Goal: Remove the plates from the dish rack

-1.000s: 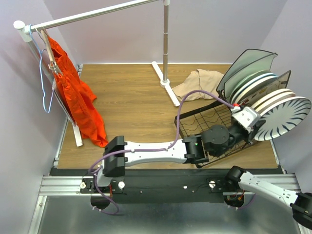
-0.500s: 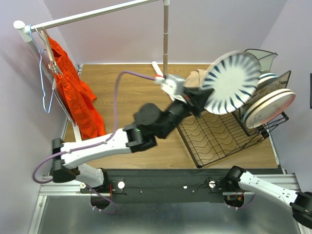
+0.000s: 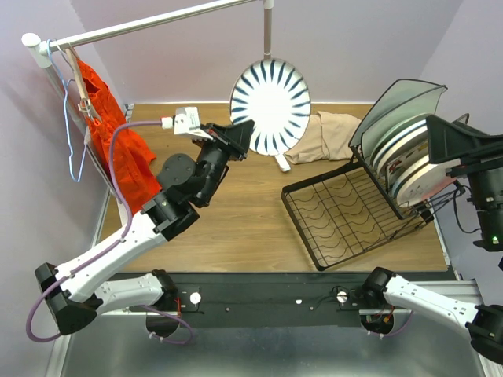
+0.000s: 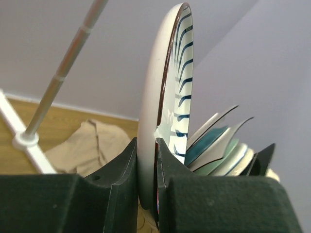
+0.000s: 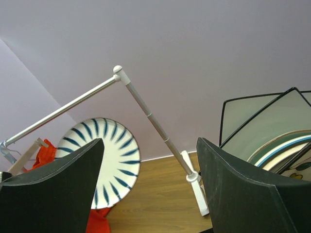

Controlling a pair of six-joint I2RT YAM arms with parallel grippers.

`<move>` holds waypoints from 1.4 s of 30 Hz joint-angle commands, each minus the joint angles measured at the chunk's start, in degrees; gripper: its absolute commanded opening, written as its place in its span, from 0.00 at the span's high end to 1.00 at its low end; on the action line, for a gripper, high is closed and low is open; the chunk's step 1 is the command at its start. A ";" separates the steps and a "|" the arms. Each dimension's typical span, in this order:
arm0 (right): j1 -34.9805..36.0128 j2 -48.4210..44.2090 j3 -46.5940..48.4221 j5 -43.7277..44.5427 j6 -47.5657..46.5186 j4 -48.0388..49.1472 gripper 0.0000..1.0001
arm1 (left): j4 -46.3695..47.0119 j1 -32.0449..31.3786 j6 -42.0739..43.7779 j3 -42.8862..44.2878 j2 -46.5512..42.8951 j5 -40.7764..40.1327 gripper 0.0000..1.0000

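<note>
My left gripper (image 3: 240,135) is shut on the rim of a round white plate with dark stripes (image 3: 269,96), held upright in the air over the back of the table. In the left wrist view the plate (image 4: 170,92) stands edge-on, clamped at its lower rim by that gripper (image 4: 147,167). The black wire dish rack (image 3: 300,229) sits at the right, with several more plates (image 3: 402,141) standing in its upright section. My right gripper (image 3: 449,140) hovers high beside those plates, open and empty. Its wrist view shows it (image 5: 149,145) with the striped plate (image 5: 116,155) far beyond it.
A white clothes rail (image 3: 267,86) stands at the back, with its foot on the wood table. A red garment (image 3: 122,153) hangs on it at the left. A beige cloth (image 3: 324,133) lies behind the rack. Purple walls close in on three sides.
My left arm lifted the striped plate off the rack's right end and swung it left and back across the table. My right gripper moved into view beside the rack.
</note>
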 commanded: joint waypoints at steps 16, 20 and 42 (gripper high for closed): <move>0.46 -2.76 -3.03 -0.63 2.30 -0.05 0.14 | 7.92 10.37 -54.19 -16.42 5.25 -8.30 1.00; 0.46 -2.32 -3.12 -1.77 2.39 -0.04 0.14 | 9.25 10.63 -56.31 -14.85 8.58 -13.47 1.00; 0.54 -3.81 -4.87 -2.30 1.34 -0.04 0.14 | 7.93 21.70 -62.82 -3.78 33.44 -12.53 1.00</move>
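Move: The left hand already grips the striped plate by its near edge. The bare table it heads for, just left of the white stand's foot, lies about 30 cm ahead, 8 cm left and 45 cm below. That foot is some 35 cm ahead and 5 cm right, and the tan cloth about 32 cm ahead and 26 cm right, both equally low. From the right hand, that bare spot lies roughly 40 cm ahead, 44 cm left and 55 cm down. Still pinching the striped plate by its edge, the left hand plunges almost straight down at first, then slants forward and down with a little drift left towards the bare table beside the white stand's foot, in all about 26 cm down and 17 cm forward. Throughout, the wrist tips the fingers downward, rolls its left side down by some 35 degrees and swings counter-clockwise, laying the plate over towards level while the grip stays unchanged. ##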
